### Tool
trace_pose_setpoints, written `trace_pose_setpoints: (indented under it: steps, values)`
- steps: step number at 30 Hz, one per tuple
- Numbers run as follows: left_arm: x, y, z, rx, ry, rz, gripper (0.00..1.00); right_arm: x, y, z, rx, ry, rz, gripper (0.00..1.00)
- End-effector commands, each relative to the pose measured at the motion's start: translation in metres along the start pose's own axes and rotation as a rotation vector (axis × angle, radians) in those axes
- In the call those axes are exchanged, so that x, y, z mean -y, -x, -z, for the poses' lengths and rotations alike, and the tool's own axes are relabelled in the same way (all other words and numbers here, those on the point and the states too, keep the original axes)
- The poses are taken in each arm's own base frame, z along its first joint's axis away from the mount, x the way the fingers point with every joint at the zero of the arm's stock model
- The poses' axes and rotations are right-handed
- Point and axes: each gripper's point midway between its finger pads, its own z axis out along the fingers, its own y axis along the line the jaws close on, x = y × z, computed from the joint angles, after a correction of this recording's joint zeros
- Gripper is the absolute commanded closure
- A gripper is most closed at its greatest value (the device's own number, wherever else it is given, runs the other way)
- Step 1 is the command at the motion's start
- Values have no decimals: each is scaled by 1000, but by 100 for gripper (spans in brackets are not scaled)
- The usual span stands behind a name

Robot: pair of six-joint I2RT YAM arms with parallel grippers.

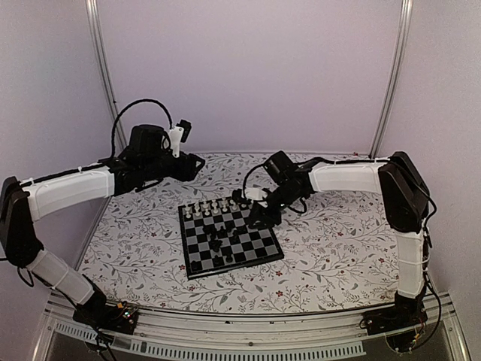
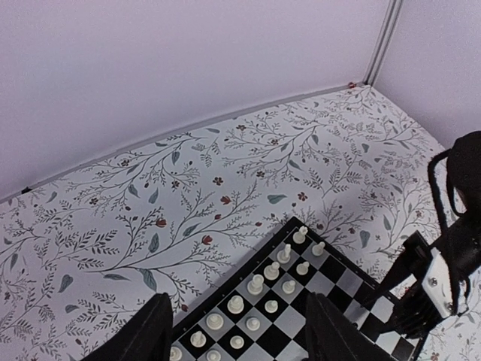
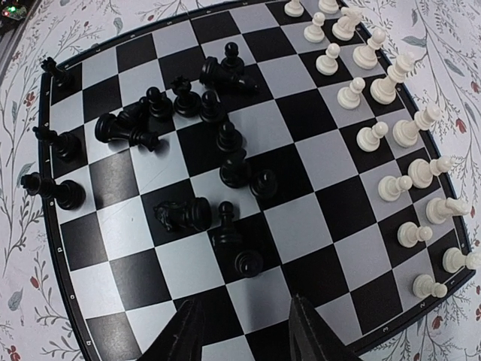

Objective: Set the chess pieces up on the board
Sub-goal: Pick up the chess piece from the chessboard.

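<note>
The board [image 1: 233,268] lies in the middle of the floral table. White chess pieces [image 1: 213,207] stand in two rows along its far edge. Black chess pieces [image 1: 222,242] are scattered over its middle, several lying on their sides. My right gripper [image 1: 260,219] hovers low over the board's right part. In the right wrist view the right gripper [image 3: 248,335] is open and holds nothing, with a black pawn [image 3: 249,263] just ahead of its fingers. My left gripper [image 1: 197,162] hangs high, behind and left of the board. It is open and empty [image 2: 244,338], looking down on the white rows [image 2: 263,289].
The right arm [image 2: 451,248] reaches over the board's far right corner in the left wrist view. Pale walls and metal posts [image 1: 100,68] close the table at the back and sides. Floral tabletop [image 1: 338,248] surrounds the board.
</note>
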Motion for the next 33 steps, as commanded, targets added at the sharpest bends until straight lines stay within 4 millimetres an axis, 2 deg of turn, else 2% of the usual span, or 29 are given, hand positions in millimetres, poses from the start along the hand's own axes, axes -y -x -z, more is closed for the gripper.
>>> trace_pose_setpoints:
  steps: [1,3,5,13,18,22,28,33]
  values:
    - [8,26,7,73,-65,23,38,2,4,-10,-19,11,-14,61]
    - [10,26,7,72,-76,27,38,2,5,-14,-23,17,-14,64]
    - [11,18,6,36,-81,27,38,1,6,-17,-24,27,-14,66]
    - [13,16,6,25,-87,22,38,-6,9,-28,-23,70,-8,67]
    - [13,14,4,15,-90,21,38,-4,10,-32,-21,70,-17,72]
    - [14,11,0,2,-94,23,37,-1,13,-34,-20,69,-19,79]
    - [14,7,-3,-13,-99,23,37,1,12,-37,-25,73,-26,81]
    - [15,6,-4,-18,-102,23,37,0,8,-37,-38,74,-26,91]
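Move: The black pawn for the right hand stands about 3 cm to that hand's left, level with it front to back and some 3 cm below. An upright black piece almost touches the pawn, 1 cm farther left and 1 cm back. The black knight on its side lies about 6 cm left of the hand and 3 cm back. From the left hand the pawn is roughly 13 cm right, 8 cm back and 20 cm down. The right fingers come down on either side of the black pawn's head and narrow around it from under half open to nearly shut, seeming to pinch it by the end. To get there the hand eases about 3 cm left and 2 cm down, keeping its slanted attitude, close beside the upright black piece. ##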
